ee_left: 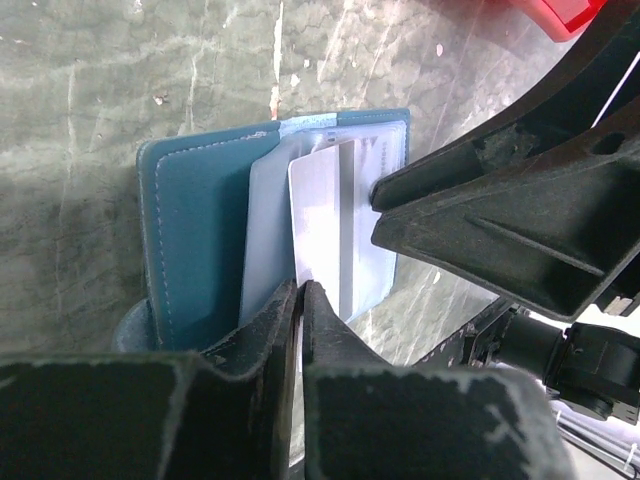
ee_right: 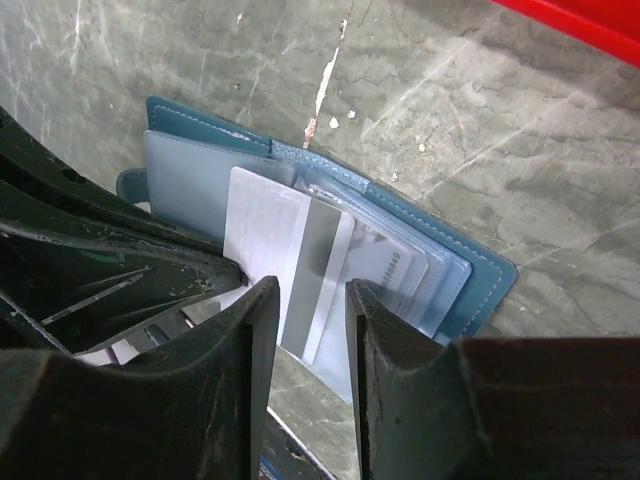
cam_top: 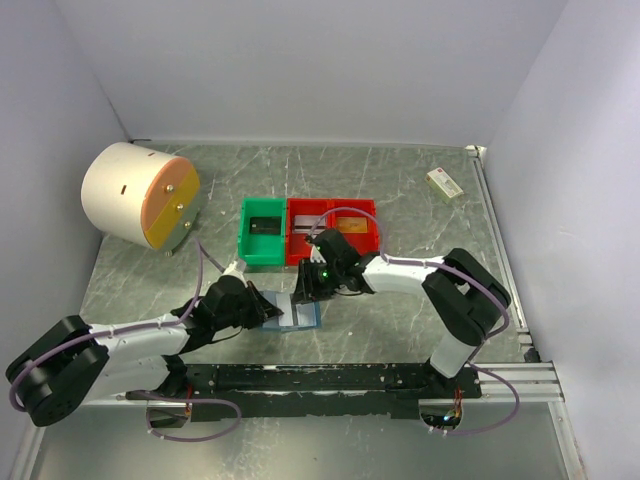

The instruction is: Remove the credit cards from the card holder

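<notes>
The blue card holder (cam_top: 303, 318) lies open on the table between both arms, its clear sleeves fanned out (ee_left: 195, 240) (ee_right: 480, 270). A white credit card with a grey stripe (ee_left: 325, 215) (ee_right: 290, 260) sticks partly out of the sleeves. My left gripper (ee_left: 300, 290) (cam_top: 266, 306) is shut on that card's left edge. More credit cards (ee_right: 385, 265) sit inside the sleeves. My right gripper (ee_right: 312, 290) (ee_left: 378, 215) (cam_top: 305, 287) is open, its fingertips down at the holder's right half, astride the white card's edge with nothing pinched.
A green bin (cam_top: 262, 232) and two red bins (cam_top: 332, 228) stand just behind the holder. A small cream box (cam_top: 444, 184) lies at the back right. At the back left a white drum with an orange face (cam_top: 140, 195) leans. White walls enclose the table.
</notes>
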Robot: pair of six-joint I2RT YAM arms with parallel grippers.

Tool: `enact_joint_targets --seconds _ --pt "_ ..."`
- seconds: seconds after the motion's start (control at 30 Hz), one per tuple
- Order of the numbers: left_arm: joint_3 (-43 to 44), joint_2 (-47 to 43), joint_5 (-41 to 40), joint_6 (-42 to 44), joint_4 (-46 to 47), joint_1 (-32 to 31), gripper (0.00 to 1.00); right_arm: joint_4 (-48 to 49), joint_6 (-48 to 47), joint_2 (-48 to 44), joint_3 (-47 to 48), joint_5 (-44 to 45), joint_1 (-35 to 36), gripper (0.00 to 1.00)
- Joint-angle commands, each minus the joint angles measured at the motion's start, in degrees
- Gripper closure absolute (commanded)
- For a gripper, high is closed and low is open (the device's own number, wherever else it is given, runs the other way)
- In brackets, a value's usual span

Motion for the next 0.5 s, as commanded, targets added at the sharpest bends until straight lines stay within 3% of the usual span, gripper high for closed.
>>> enact_joint_targets --seconds 0.0,0.2,0.47 --pt "0.0 0.6 0.4 1.2 2.6 0.0 0.84 1.4 1.4 2.5 -2.5 0.6 0.3 0.67" --pt "-2.7 0.9 2.2 -0.7 10.9 0.1 0.68 6.5 5.6 4.2 -7.1 -1.9 0.3 0.67" --pt "-4.4 4.7 4.9 -2.6 20.3 0.2 0.64 8.6 7.6 5.4 -7.9 -3.5 0.3 0.68"
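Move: Between the two hands stands the white card, its near-left edge in the left fingers. Its middle lies about 1 cm ahead of the left hand and 2 cm to its right. From the right hand it is some 1 cm back and 2 cm left, a centimetre below both. Under it, the open card holder's middle is about 2 cm back and 2 cm left of the right hand. The red box lies roughly 15 cm ahead of the right hand and 8 cm to its right. Opening by about a quarter of their range, the left fingers loosen their pinch on the near-left edge of the card, while that hand stays almost in place. The right hand shifts about 1 cm left and slightly down over the holder, towards the card and the left fingers, tilting some 7 degrees with its slightly open fingers unchanged. ##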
